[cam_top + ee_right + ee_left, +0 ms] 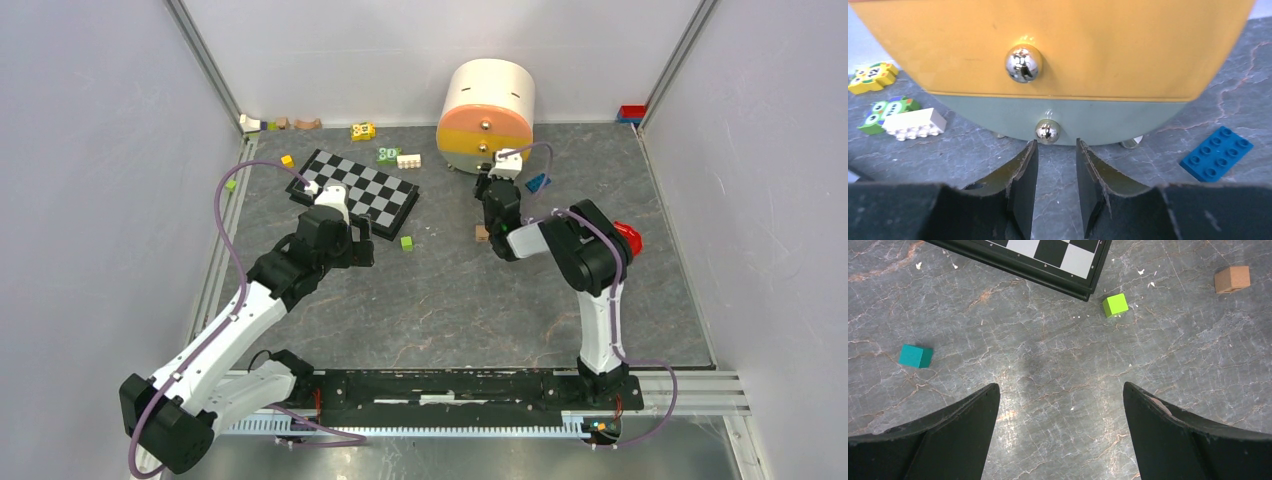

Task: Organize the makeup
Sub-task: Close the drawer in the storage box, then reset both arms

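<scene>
No makeup shows in any view. A round cabinet (487, 110) with a cream top, an orange drawer and a green drawer stands at the back. In the right wrist view the cabinet (1073, 50) fills the top, with an upper chrome knob (1023, 63) and a lower chrome knob (1047, 131). My right gripper (1057, 145) (488, 185) is open by a narrow gap and empty, its tips just short of the lower knob. My left gripper (1060, 390) (362, 243) is wide open and empty above the bare grey floor.
The chessboard (355, 188) (1048, 255) lies behind the left gripper. Near it lie a green cube (1115, 305), a teal cube (915, 356) and a brown cube (1232, 279). A blue plate (1216, 152), a white brick (913, 123) and owl bricks (872, 76) lie beside the cabinet.
</scene>
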`<control>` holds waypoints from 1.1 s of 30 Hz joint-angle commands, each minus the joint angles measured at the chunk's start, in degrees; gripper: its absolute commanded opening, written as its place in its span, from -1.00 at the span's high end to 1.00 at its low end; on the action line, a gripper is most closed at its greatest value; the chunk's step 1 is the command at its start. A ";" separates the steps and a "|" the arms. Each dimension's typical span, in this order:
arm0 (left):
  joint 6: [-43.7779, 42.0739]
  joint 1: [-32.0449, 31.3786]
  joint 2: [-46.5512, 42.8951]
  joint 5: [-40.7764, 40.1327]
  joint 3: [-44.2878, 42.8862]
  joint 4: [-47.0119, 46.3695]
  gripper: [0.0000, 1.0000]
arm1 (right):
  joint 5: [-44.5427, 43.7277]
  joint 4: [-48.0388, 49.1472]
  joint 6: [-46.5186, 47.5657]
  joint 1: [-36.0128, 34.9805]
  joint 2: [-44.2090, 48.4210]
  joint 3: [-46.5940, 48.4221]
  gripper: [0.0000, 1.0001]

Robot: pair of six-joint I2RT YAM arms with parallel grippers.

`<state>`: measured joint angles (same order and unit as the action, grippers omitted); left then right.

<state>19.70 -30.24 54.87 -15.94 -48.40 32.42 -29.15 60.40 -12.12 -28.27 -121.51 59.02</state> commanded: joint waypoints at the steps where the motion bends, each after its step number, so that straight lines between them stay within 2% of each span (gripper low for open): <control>1: -2.26 0.36 0.08 -0.31 -0.55 -2.01 -0.97 | 0.63 9.13 1.85 -2.04 8.01 -6.15 0.20; 5: -1.87 0.44 0.12 -0.84 -0.49 -2.11 -0.97 | -0.48 10.39 2.23 -3.90 15.27 -14.16 0.17; 8: -1.54 0.44 0.32 -1.20 -0.38 -2.23 -0.97 | 0.26 5.14 1.99 -4.70 21.99 -18.60 0.15; 11: -1.27 0.44 0.40 -1.54 -0.22 -2.28 -0.97 | 1.14 -5.62 -0.39 -5.13 28.30 -21.71 0.11; 14: -1.16 0.40 0.42 -1.55 -0.11 -2.28 -0.96 | 2.31 -21.68 -3.29 -5.13 34.45 -21.67 0.05; 18: -1.16 0.43 0.32 -2.00 -0.03 -2.52 -0.96 | 5.46 -34.76 -5.55 -5.08 40.17 -22.95 -0.06; 25: -1.01 0.44 -0.18 -2.95 0.57 -2.64 -0.95 | 7.17 -52.19 -6.16 -5.19 49.79 -25.15 -0.47; 29: -0.98 0.44 -0.09 -3.13 0.94 -2.56 -0.95 | 5.30 -57.14 -5.87 -5.21 53.81 -28.25 -0.96; 33: -0.25 0.44 0.54 -3.22 0.60 -1.47 -0.96 | 2.24 -63.35 -6.44 -5.17 56.10 -29.01 -0.96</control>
<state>19.70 -30.06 55.20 -17.93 -47.48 32.45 -23.55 5.48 -17.80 -33.36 -67.77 30.70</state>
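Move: The right hand's fingers, part open, point level at the green-grey bottom drawer, already shut: its knob is roughly 4 cm ahead, 1 cm left and 2 cm lower. The yellow drawer's knob is about 4 cm ahead, 2 cm left and 4 cm higher. Near the table, some 7 cm below the hand, the blue brick is 2 cm ahead, 11 cm right; the wooden block is 12 cm back, 3 cm left. From the left hand the bottom knob is about 30 cm ahead, 28 cm right and 10 cm lower. No contact is made: already clear of the closed bottom drawer, the right hand pulls quickly back from the storage box by some 21 cm, arching about 7 cm up and down again to its starting height. It drifts about 6 cm right, mostly late on, past the wooden block's right side, while the fingers tip some 25 degrees downward and spread from part open to fully open. ##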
